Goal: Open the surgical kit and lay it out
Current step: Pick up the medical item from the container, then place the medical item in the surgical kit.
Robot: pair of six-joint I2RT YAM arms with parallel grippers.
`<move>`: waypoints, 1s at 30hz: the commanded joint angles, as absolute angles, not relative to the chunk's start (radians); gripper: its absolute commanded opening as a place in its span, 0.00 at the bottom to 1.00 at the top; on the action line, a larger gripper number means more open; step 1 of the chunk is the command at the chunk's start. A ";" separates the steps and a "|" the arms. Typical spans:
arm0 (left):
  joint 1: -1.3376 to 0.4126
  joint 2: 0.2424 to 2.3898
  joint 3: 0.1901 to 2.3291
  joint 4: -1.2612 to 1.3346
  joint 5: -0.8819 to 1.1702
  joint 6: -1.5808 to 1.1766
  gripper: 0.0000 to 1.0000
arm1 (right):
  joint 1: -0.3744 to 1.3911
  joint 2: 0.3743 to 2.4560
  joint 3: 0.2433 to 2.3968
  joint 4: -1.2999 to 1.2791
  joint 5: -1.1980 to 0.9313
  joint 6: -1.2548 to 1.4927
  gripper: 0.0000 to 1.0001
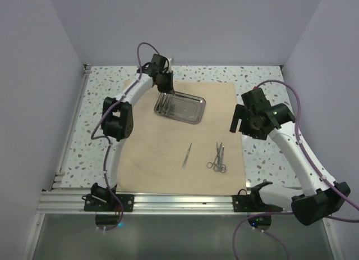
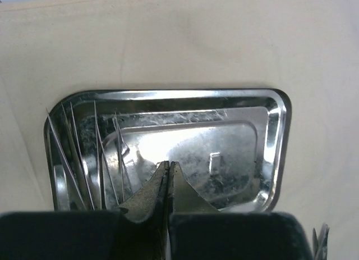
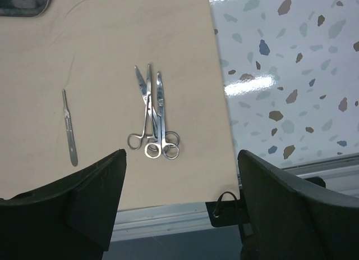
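The beige cloth wrap (image 1: 168,159) lies spread flat on the table. The steel tray (image 1: 185,109) rests on its far part, with several thin silver instruments (image 2: 84,159) lined up at one end. My left gripper (image 1: 166,87) hangs over that end of the tray (image 2: 275,131), its fingers (image 2: 168,165) pressed shut with nothing visible between them. A slim handle-like instrument (image 1: 187,156) and a pair of ring-handled scissors and forceps (image 1: 217,158) lie on the near cloth. My right gripper (image 3: 180,159) is open and empty, hovering above the cloth's right edge near the scissors (image 3: 154,122).
Speckled tabletop (image 1: 263,159) shows to the right of and behind the cloth. An aluminium rail (image 1: 179,201) runs along the near edge, with the arm bases bolted on it. White walls close in the left, back and right sides.
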State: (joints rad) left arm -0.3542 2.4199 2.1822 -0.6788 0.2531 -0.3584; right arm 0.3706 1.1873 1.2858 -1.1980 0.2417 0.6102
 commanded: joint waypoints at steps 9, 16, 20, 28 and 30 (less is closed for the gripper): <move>-0.386 2.053 1.796 -0.585 0.318 -0.475 0.00 | 0.367 1.129 1.250 -1.173 0.186 0.595 0.84; -0.535 1.844 1.442 -0.462 0.227 -0.567 0.00 | 0.365 1.079 1.191 -1.170 0.153 0.591 0.84; -0.636 1.789 1.323 -0.411 0.190 -0.649 0.00 | 0.365 1.045 1.163 -1.190 0.150 0.581 0.84; -0.721 1.801 1.302 -0.425 0.084 -0.750 0.00 | 0.365 1.005 1.158 -1.232 0.158 0.565 0.84; -0.724 1.807 1.325 -0.451 0.069 -0.744 0.00 | 0.365 1.002 1.163 -1.243 0.170 0.565 0.84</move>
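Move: The left hand already holds a slim metal instrument, just lifted from the tray. Its goal, the cloth beside the scalpel, is well back: the scalpel lies about 30 cm back, 8 cm to this hand's right and 6 cm below. The tray's middle is some 5 cm back and 4 cm right, the scissors pile about 31 cm back and 24 cm right. From the right hand, the scalpel is roughly 21 cm left, level ahead, 20 cm below. Still pinching the slim instrument in its shut fingers, the left hand lifts about 5 cm clear of the far side of the tray while starting back, then sweeps back over the cloth and somewhat right, sinking to its starting height and slowing to a stop near the scalpel, some 24 cm back in all. Its fingers tip about 10 degrees further down. The open, empty right hand draws back about 4 cm. ##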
